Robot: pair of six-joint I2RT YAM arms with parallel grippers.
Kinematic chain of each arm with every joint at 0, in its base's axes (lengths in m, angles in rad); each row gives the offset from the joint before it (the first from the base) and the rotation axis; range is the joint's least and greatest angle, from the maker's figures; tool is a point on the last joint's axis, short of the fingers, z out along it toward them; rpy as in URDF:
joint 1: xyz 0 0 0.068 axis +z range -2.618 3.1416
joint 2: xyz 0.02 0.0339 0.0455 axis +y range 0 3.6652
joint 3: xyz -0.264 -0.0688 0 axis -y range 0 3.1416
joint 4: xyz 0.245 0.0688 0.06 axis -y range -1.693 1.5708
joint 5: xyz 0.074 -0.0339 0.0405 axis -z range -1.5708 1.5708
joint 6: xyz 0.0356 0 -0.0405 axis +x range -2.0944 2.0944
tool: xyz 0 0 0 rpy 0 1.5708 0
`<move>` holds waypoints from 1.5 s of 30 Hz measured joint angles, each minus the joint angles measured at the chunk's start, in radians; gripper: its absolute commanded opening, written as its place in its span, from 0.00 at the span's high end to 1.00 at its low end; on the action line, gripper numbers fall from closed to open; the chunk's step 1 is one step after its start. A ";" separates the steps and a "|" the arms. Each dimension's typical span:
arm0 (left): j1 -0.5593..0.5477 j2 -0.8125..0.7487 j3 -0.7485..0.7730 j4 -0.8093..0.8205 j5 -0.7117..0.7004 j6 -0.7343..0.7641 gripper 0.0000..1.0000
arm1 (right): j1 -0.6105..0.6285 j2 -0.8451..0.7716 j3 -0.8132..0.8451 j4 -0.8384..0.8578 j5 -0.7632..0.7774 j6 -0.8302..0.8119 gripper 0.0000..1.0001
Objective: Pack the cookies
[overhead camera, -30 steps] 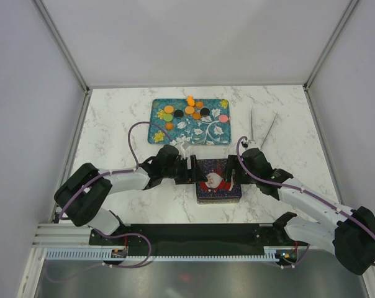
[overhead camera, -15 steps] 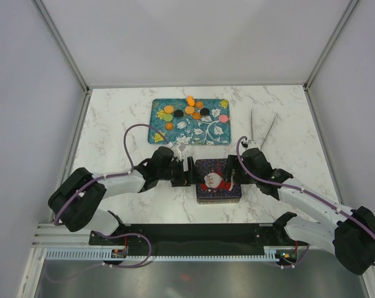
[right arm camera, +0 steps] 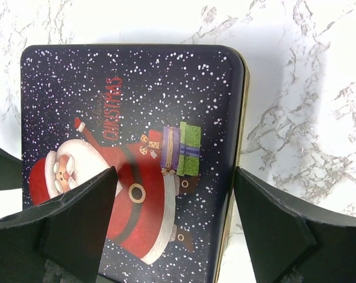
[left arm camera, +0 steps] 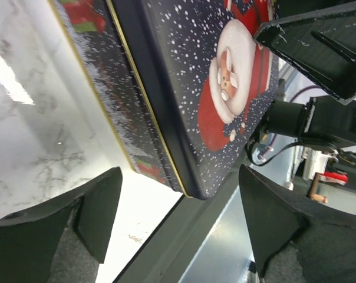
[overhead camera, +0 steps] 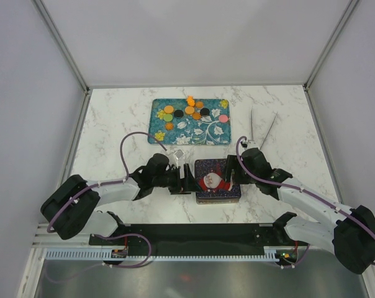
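The cookies [overhead camera: 189, 110], small orange, green, pink and black discs, lie across the far half of a teal flowered tray [overhead camera: 206, 131]. A closed dark blue Santa tin [overhead camera: 217, 183] sits on the marble between my two grippers. The left gripper [overhead camera: 186, 180] is open just off the tin's left side. In the left wrist view the tin's [left arm camera: 184, 88] near corner lies ahead of the open left gripper [left arm camera: 184, 221]. My right gripper [overhead camera: 232, 169] is open over the tin's far right. Its fingers straddle the right edge of the lid [right arm camera: 137, 118] around the right gripper [right arm camera: 175, 224].
Pale tongs [overhead camera: 262, 127] lie on the marble right of the tray. A small white object [overhead camera: 178, 153] sits just beyond the left gripper. White walls close in the table on three sides, and a black rail [overhead camera: 194, 233] runs along the near edge.
The left arm has drawn back toward the near left, taking its open gripper along the tin's left side. The right arm and the tin have not moved.
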 measured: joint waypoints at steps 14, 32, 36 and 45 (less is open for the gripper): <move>-0.026 0.106 -0.041 0.180 0.077 -0.078 0.49 | 0.000 0.006 -0.002 0.012 -0.011 0.004 0.13; -0.018 0.176 -0.042 0.263 0.134 -0.109 0.89 | 0.024 0.005 -0.017 0.044 0.046 0.012 0.13; -0.016 0.179 -0.033 0.245 0.138 -0.108 0.97 | 0.046 0.005 -0.019 0.047 0.082 0.023 0.14; -0.014 0.174 0.009 0.147 0.141 -0.097 0.98 | 0.134 0.005 -0.005 0.024 0.223 0.048 0.14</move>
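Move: Just back of the left hand, some 2 cm back, 2 cm to its right and 2 cm lower, lies the closed tin's near-left corner; the tin's middle is about 6 cm ahead, 10 cm right and 3 cm below. The cookie tray is roughly 29 cm straight ahead, 5 cm lower. From the right hand, the tin's middle lies level fore and aft, about 4 cm left and 3 cm below; the tongs are some 20 cm ahead, 14 cm right and 6 cm lower. Easing about 3 cm back, right and down onto the tin's near-left corner, the left hand closes its wide fingers to about half and pinches the corner by the lid rim, one finger on the left side, the other on the near side, then holds, tipping some 10 degrees. The right hand stays astride the tin's right edge, fingers still wide, swivelling slightly late. ##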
